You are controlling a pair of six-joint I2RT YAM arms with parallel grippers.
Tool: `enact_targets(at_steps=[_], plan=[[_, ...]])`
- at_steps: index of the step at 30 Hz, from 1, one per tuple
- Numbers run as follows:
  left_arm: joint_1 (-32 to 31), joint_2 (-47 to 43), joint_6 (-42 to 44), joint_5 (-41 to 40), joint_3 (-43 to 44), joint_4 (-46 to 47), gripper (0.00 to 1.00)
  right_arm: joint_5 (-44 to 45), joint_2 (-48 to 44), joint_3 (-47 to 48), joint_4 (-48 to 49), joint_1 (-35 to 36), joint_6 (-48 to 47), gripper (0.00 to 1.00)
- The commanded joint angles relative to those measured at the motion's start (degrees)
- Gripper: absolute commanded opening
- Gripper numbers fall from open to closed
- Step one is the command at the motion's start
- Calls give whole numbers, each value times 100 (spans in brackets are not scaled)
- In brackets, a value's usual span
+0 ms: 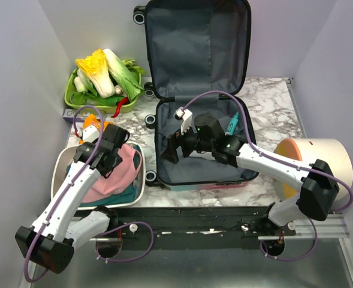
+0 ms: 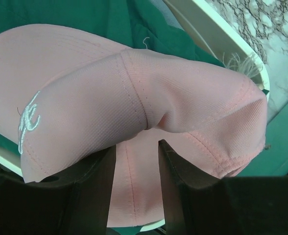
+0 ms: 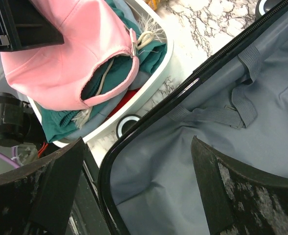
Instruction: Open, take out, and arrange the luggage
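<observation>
The luggage (image 1: 203, 165) lies open on the marble table, its lid (image 1: 197, 48) standing up against the back wall, both halves lined in dark grey. My right gripper (image 1: 175, 150) is open and empty, above the base near its left rim; the right wrist view (image 3: 136, 142) shows grey lining (image 3: 192, 186) between its fingers. My left gripper (image 1: 117, 157) is over the white basin (image 1: 59, 165), jaws narrowed on a fold of a pink cap (image 2: 85, 98). The cap (image 1: 121, 175) rests on teal clothes (image 1: 119, 195) in the basin.
A green tray (image 1: 71, 102) of vegetables stands at the back left, with an orange item (image 1: 92, 123) in front of it. A cream cylinder (image 1: 320, 159) lies at the right. A small teal item (image 1: 233, 123) sits at the base's right rim. A suitcase wheel (image 3: 129, 125) is next to the basin rim (image 3: 153, 83).
</observation>
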Motion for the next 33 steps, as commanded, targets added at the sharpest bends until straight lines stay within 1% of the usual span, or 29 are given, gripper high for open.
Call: enact_targets(at_steps=[1,7,10,13,16,18,19,22,23,24,25,26,27,28,29,30,31,32,33], plan=[[3,101,-189,-673,-93,-130,48,-47,109,90,142,30,46,96],[90,320,-49,-946,-277,-148,48,-47,145,81,186,30,73,96],[310,504,214,-859,-348,-42,48,-117,197,133,212,39,64,96],[644,523,224,-1043,-278,-209,49,-170,250,186,221,92,55,96],[820,304,610,-973,-225,79,48,-161,285,186,221,101,46,96],[907,251,636,-981,-164,55,50,-152,285,178,203,101,29,96],[960,224,819,-938,-111,89,50,-161,294,169,212,101,37,96],[987,241,1181,-526,-93,335,53,-117,285,160,203,101,11,96],[987,259,1277,-446,-102,353,55,-73,277,151,195,109,2,96],[987,277,1339,-384,-102,353,61,-38,250,151,151,101,-24,96],[978,286,1418,-114,-102,414,65,6,215,143,133,109,-50,96],[978,268,1671,28,-67,467,69,180,128,142,116,109,-68,97],[978,225,1726,203,-23,494,75,304,75,134,46,101,-103,98],[978,68,1779,492,38,529,77,427,5,151,2,109,-164,99],[978,-56,1858,695,204,564,79,732,-66,160,-51,109,-208,100],[970,-196,2024,906,292,651,87,918,-214,169,-165,92,-252,100],[970,-528,2104,1126,389,852,94,1103,-294,178,-218,92,-340,100],[978,-680,2165,1615,634,959,99,1470,-382,160,-262,83,-367,100],[970,-794,2305,1838,775,1090,99,1648,-557,134,-323,48,-410,100]])
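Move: The left hand's half-closed fingers are already at the pink cap, whose middle lies about 3 cm back, 3 cm left and 3 cm below. The white tray under the cap centres some 6 cm back, 6 cm left and 7 cm down; the orange bag is roughly 8 cm ahead, 8 cm left and 6 cm down. The suitcase's near wheel is about 12 cm right and 7 cm back, 7 cm down. From the right hand the cap lies around 21 cm left, 5 cm back and 7 cm down. With its fingers still half shut on the pink cap, the left hand draws left across the tray by about 5 cm, dipping some 2 cm on the way and rolling roughly 10 degrees so that its left side rises. It then spreads the fingers almost fully to let the cloth go, while backing about 3 cm to the right, rising a little with a slight move forward, and turning clockwise as the roll comes off. ##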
